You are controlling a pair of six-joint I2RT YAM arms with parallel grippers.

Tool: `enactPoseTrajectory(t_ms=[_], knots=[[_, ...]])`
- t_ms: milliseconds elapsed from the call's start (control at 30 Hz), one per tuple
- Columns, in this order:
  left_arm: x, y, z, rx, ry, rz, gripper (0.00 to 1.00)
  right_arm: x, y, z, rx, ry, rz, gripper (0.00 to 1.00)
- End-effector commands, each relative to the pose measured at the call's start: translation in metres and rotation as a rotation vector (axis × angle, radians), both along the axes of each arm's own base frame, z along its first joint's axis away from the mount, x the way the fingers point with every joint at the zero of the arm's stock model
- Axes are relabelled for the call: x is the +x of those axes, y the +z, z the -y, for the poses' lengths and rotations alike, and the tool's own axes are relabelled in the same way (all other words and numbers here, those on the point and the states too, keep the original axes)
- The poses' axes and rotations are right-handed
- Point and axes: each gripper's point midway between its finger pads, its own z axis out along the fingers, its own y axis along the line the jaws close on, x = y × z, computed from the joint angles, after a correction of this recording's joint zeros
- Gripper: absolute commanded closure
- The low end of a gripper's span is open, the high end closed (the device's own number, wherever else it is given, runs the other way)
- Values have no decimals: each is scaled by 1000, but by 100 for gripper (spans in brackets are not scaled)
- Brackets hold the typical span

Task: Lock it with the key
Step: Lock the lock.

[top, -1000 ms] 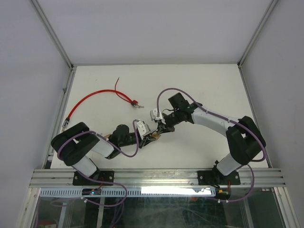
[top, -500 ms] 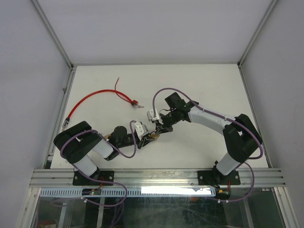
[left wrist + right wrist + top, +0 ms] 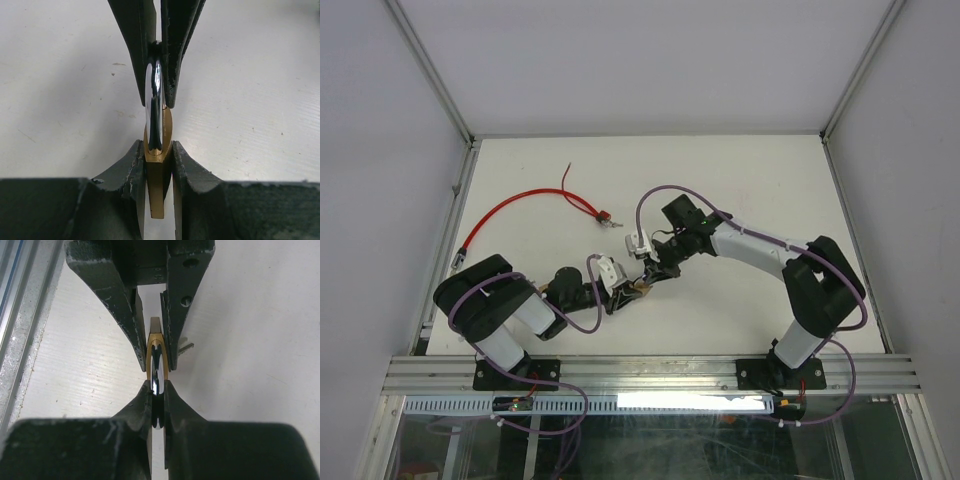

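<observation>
A brass padlock [image 3: 157,185] with a chrome shackle [image 3: 154,100] hangs between both grippers just above the table. My left gripper [image 3: 158,150] is shut on the brass body. Facing it, my right gripper [image 3: 157,390] is shut on the shackle [image 3: 157,382]. In the top view the two grippers meet near the table's front middle, the left gripper [image 3: 632,290] just below the right gripper [image 3: 655,270]. A small metal tip [image 3: 186,346] sticks out beside the lock body; whether it is the key I cannot tell. A small red-headed metal piece [image 3: 607,218] lies at the cable's end.
A red cable [image 3: 515,207] curves across the far left of the white table [image 3: 760,180], ending near the left rail. Aluminium frame rails [image 3: 450,200] border the table's sides, with a metal beam along the near edge.
Both grippers, still joined on the padlock, have barely moved. The right arm's elbow has swung left. The grips have not changed.
</observation>
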Motion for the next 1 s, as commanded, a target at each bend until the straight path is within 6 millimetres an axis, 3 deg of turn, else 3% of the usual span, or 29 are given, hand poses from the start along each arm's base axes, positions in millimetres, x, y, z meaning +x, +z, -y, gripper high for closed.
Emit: enactPoseTrajectory(t_ms=[0,200,400,533,633,833,967], knots=[[10,-6,-5,20,46,13,100,-109,-104,87,-570,86,-328,100],[9,-9,-6,21,41,2,100,-116,-106,79,-595,99,-331,100],[8,-13,-3,32,27,-18,100,-98,-96,63,-530,12,-311,100],[8,-9,-2,20,30,-29,100,-75,-66,48,-409,-40,-291,100],[11,1,-3,-11,64,-51,100,-52,-40,48,-295,-107,-272,100],[6,42,7,-154,59,-132,66,-28,11,53,-102,-167,-256,100],[4,60,12,-213,62,-213,50,-22,36,58,-15,-184,-270,100]])
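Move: Right between the left fingers, still gripped, sits the padlock's brass body, its middle about 2 cm to the right of the left hand point and 1 cm ahead. From the right hand, which holds the shackle, that padlock lies about 3 cm left, 2 cm back and 2 cm lower. On the table, a small padlock lies some 10 cm left of the left hand and 1 cm back, and the red cable's clip about 17 cm ahead and 6 cm left. Bearing down on the shackle, the right hand sinks about 1.5 cm towards the body while the left holds it nearly still; it pauses, then eases back up. Keeping its pinch, it draws away to the right some 4.5 cm, twisting clockwise about 10 degrees, as the left fingers open, let go of the body and rise about 2 cm. ##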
